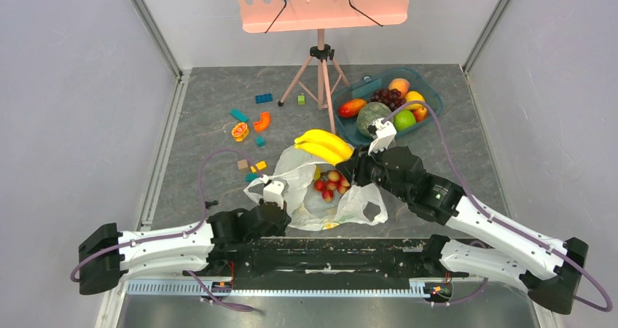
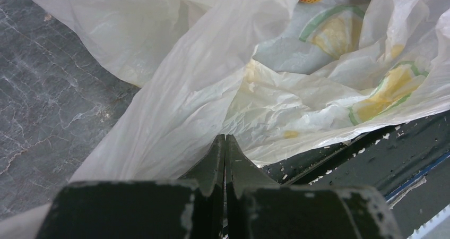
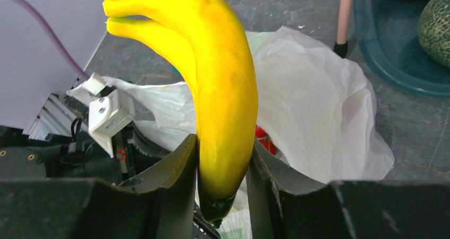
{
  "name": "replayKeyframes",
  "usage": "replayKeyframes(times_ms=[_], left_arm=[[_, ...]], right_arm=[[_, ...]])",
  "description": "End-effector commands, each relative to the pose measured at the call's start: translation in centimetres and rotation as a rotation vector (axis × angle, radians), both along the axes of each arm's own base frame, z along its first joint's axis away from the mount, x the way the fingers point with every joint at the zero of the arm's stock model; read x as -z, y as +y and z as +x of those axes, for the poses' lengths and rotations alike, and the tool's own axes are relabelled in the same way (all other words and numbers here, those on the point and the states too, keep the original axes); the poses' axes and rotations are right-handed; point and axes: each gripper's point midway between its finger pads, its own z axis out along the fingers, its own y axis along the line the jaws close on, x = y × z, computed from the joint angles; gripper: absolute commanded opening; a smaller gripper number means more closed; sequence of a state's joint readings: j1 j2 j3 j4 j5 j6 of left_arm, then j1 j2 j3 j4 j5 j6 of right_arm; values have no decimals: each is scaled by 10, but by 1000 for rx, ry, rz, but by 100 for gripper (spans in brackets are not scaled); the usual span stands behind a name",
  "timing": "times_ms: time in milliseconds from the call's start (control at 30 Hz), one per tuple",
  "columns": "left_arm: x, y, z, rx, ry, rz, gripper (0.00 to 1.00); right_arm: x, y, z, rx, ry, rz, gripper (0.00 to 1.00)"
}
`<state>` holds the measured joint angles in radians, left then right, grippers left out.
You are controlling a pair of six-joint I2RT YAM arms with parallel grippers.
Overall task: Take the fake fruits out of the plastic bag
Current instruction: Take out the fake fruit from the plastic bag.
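The plastic bag (image 1: 302, 197) lies crumpled and open between the two arms, a thin white film with a yellow-green print (image 2: 382, 90). A cluster of red-pink balls (image 1: 330, 184) rests inside it, partly showing in the right wrist view (image 3: 264, 139). The yellow banana bunch (image 1: 324, 146) is lifted over the bag's far edge. My right gripper (image 1: 351, 169) is shut on its stem end (image 3: 225, 117), one finger on each side. My left gripper (image 1: 275, 198) is shut at the bag's near left edge, with the film (image 2: 175, 106) pinched at its tips and drawn taut.
A teal tray (image 1: 431, 95) with a melon, grapes and other fruits sits at the far right. A pink music stand's tripod (image 1: 321, 76) stands behind the bag. Toy blocks (image 1: 240, 115) and an orange slice (image 1: 240, 131) lie to the far left. Grey walls close in both sides.
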<state>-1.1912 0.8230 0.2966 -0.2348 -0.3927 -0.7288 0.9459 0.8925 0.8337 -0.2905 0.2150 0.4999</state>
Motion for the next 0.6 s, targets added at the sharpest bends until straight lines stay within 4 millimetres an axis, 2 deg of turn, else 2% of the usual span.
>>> replayKeyframes(times_ms=[0,267,567], left_arm=[[-16,-5,6,-48,-20,-58,2],[-16,-6,7,-42,-20,-48,2],[-14,-4,6,-46,-21,-52,2]], right_arm=[[-41,2,22,41,-96,77,12],[-38,-41,69,188,-114,10,12],[-16,-88,123,292,-83,-152,12]])
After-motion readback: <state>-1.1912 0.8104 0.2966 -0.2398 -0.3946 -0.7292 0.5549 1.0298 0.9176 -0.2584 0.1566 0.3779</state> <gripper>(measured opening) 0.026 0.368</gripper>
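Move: The right hand holds the yellow bananas by one end; the blue fruit basket they are carried to has its middle roughly 32 cm ahead of that hand, 19 cm to its right and 20 cm below. The melon, on the near side of the basket, is about 25 cm ahead, 12 cm right and 15 cm down; the red fruits in the open bag lie some 3 cm ahead, 3 cm left and 20 cm below. From the left hand the basket is about 40 cm ahead and 38 cm right, nearly level. With the fingers still shut on the end of the bananas, the right hand swings them forward and to the right, away from the open bag towards the blue fruit basket, some 10 cm out and 8 cm across, gathering speed after a slow start. It travels nearly level, already high above the bag, while turning clockwise by about 15 degrees so the fingers point less to the left; the left hand stays at the bag's near-left edge, its fingers closed on the plastic. ##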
